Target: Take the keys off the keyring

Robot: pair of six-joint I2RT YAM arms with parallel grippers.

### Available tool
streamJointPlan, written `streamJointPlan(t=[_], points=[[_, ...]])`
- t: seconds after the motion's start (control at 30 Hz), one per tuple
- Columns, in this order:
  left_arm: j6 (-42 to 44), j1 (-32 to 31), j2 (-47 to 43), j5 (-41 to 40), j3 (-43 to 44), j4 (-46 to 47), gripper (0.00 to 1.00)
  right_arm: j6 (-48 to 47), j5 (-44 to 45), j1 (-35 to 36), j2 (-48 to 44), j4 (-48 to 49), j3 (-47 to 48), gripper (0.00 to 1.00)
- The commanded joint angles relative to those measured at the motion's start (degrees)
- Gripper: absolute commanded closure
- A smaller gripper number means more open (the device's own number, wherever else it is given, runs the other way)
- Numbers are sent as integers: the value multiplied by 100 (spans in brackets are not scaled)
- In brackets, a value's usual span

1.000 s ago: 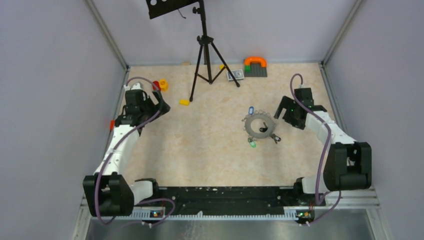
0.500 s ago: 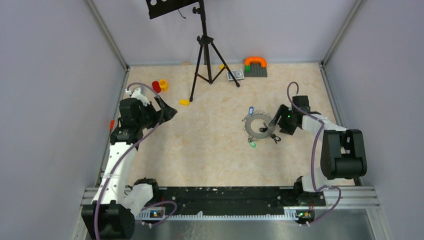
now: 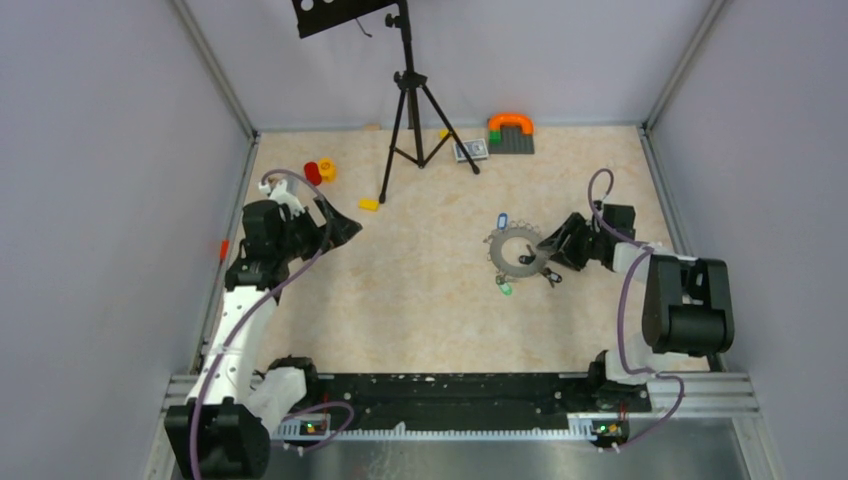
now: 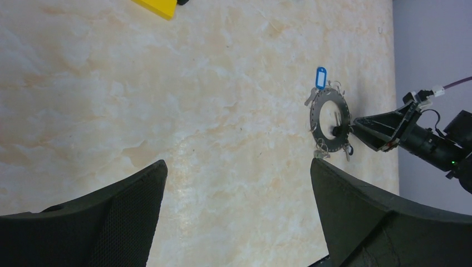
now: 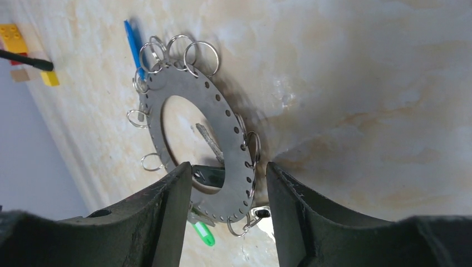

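The keyring (image 3: 497,250) is a flat grey perforated ring lying right of centre on the table, also seen in the left wrist view (image 4: 315,119). Small keys hang round it: a blue-tagged one (image 3: 502,221) at the far side, a green-tagged one (image 3: 505,288) at the near side, and a black-headed one (image 5: 209,175) in the hole. My right gripper (image 5: 228,167) is at the keyring's rim (image 5: 220,128). One finger is over the ring's right edge, short of the black key head; the other is outside with a gap. My left gripper (image 3: 345,225) hovers wide open far to the left, holding nothing.
A black tripod (image 3: 410,100) stands at the back centre. A yellow block (image 3: 369,205) lies near the left gripper, and red and yellow pieces (image 3: 318,172) lie behind it. An orange and grey brick build (image 3: 511,130) sits at the back wall. Grey walls close in both sides.
My right gripper has moved left and down onto the keyring's right edge, and its jaws have narrowed at the rim. The left arm has swung slightly to the right.
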Motion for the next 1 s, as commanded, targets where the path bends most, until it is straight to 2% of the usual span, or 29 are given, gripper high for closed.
streamJointPlan(t=[0.0,0.13,0.2,0.37,0.47,0.5,0.67,0.83,0.9,0.97], points=[[-165,3,-163,408,-155,615,1,-173,-101,1,393,-202,-346,47],[-197,4,-110,542,-194,722,1,-197,-211,3,547,-76,-380,48],[-210,0,-66,622,-203,749,1,-172,-222,3,651,14,-407,52],[-223,-4,-8,711,-252,784,1,-137,-399,-15,880,265,-401,73],[-223,-2,-21,734,-286,801,1,-149,-447,-24,892,323,-393,96],[-223,0,-25,745,-300,809,1,-151,-458,-24,875,345,-392,100],[-67,1,-23,718,-250,735,1,-170,-516,-24,564,480,-400,100],[-141,-3,-14,517,-95,580,1,-180,-652,-24,-193,570,-444,100],[-283,4,-14,758,-166,843,1,-185,-641,-24,-548,511,-452,100],[-396,-4,7,1327,-325,1393,1,-180,-637,-16,-884,422,-441,100]])
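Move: The keyring lies close to my right hand: its middle is about 6 cm to the left and level with the hand, some 2 cm below, its right rim nearly under my fingertips. From this hand, the blue-tagged key is 10 cm left and 6 cm ahead, the black-tagged key 6 cm back and 1 cm right, the green tag 10 cm left and 9 cm back. From my left hand the keyring is roughly 35 cm right, 2 cm ahead and 19 cm below. I slide my half-open right hand about 2 cm left to the keyring's right rim, sink some 1.5 cm, and shut the fingers, pinching the rim by one of its small hoops. Then, still shut on it, I draw back about 1.5 cm and rise by nearly 2 cm. My open left hand drifts slightly right, high above the table. ##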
